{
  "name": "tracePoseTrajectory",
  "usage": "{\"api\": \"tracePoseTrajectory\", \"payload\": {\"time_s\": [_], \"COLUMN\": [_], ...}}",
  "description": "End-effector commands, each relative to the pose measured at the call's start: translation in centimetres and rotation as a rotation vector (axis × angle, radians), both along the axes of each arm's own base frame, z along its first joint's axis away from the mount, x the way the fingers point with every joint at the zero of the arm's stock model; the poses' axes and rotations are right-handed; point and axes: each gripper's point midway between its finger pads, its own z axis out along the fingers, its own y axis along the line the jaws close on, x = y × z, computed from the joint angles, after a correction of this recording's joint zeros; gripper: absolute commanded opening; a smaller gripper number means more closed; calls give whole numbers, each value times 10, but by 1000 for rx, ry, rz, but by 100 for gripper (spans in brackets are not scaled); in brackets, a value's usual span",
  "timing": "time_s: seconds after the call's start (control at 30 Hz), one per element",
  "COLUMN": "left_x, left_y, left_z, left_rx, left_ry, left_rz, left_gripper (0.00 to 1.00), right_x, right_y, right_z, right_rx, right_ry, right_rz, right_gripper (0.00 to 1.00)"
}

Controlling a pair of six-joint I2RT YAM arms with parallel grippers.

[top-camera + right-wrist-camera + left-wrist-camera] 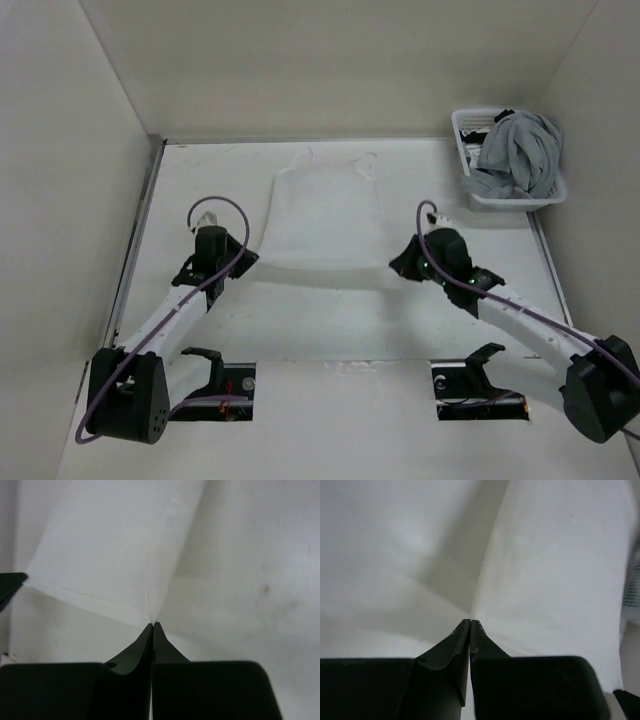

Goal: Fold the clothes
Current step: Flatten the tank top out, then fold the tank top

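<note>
The clothes (325, 215), one plain white garment, lie flat in the middle of the table with the shoulder straps at the far end. The near hem is raised off the table and casts a shadow under it. My left gripper (245, 258) is shut on the near left corner. My right gripper (396, 264) is shut on the near right corner. In the left wrist view the fabric (555, 570) is smooth, with its edge running to the closed tips of the left gripper (471, 621). In the right wrist view the cloth (115, 555) pinches to a point at the right gripper (153, 624).
A white slatted basket (505, 200) holding grey garments (520, 150) stands at the back right corner. White walls close in the table on three sides, and a metal rail (140, 220) runs along its left edge. Two dark openings (225, 385) sit near the arm bases.
</note>
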Motion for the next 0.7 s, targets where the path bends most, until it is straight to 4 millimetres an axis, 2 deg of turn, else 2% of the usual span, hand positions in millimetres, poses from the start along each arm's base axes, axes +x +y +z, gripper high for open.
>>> {"api": "tracePoseTrajectory", "payload": {"time_s": [0.0, 0.07, 0.13, 0.23, 0.37, 0.43, 0.5, 0.67], "left_x": [-19, -42, -68, -99, -113, -106, -91, -41], "left_y": [3, 3, -2, -4, -6, 0, 6, 14], "left_z": [-4, -27, -46, -58, -44, -27, -6, 42], "left_rx": [-24, -25, -38, -56, -89, -70, -43, -48], "left_ry": [-62, -10, 49, 86, 43, -2, -53, -171], "left_rz": [-6, -19, -50, -61, -24, 4, 34, 114], "left_gripper": [2, 2, 2, 2, 2, 2, 2, 2], "right_x": [-22, -47, -72, -104, -125, -125, -111, -54], "right_y": [6, 8, 12, 24, 21, 20, 16, 17], "right_z": [-29, -56, -72, -68, -59, -47, -30, 13], "right_rx": [93, 108, 131, 202, 200, 201, 181, 134], "right_ry": [18, 77, 121, 154, 158, 131, 80, -22], "right_rz": [-10, 2, 28, 79, 90, 96, 86, 65], "right_gripper": [0, 0, 0, 0, 1, 1, 1, 1]}}
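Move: I already pinch the tank top by its two hem corners. Its middle lies about 13 cm ahead and 13 cm right of my left hand, some 9 cm lower; from my right hand it is about 13 cm ahead, 14 cm to the left and 11 cm lower. The laundry basket stands roughly 30 cm ahead and 33 cm right of my right hand, some 9 cm below it. With the hem still pinched, I sweep both hands back towards my base and down, drawing the tank top along: my left about 11 cm back and 6 down, my right about 13 back and 12 down. My right wrist tips some 15 degrees further down and partly eases back; both hands rise again while still travelling back, then ease a few centimetres forward. ##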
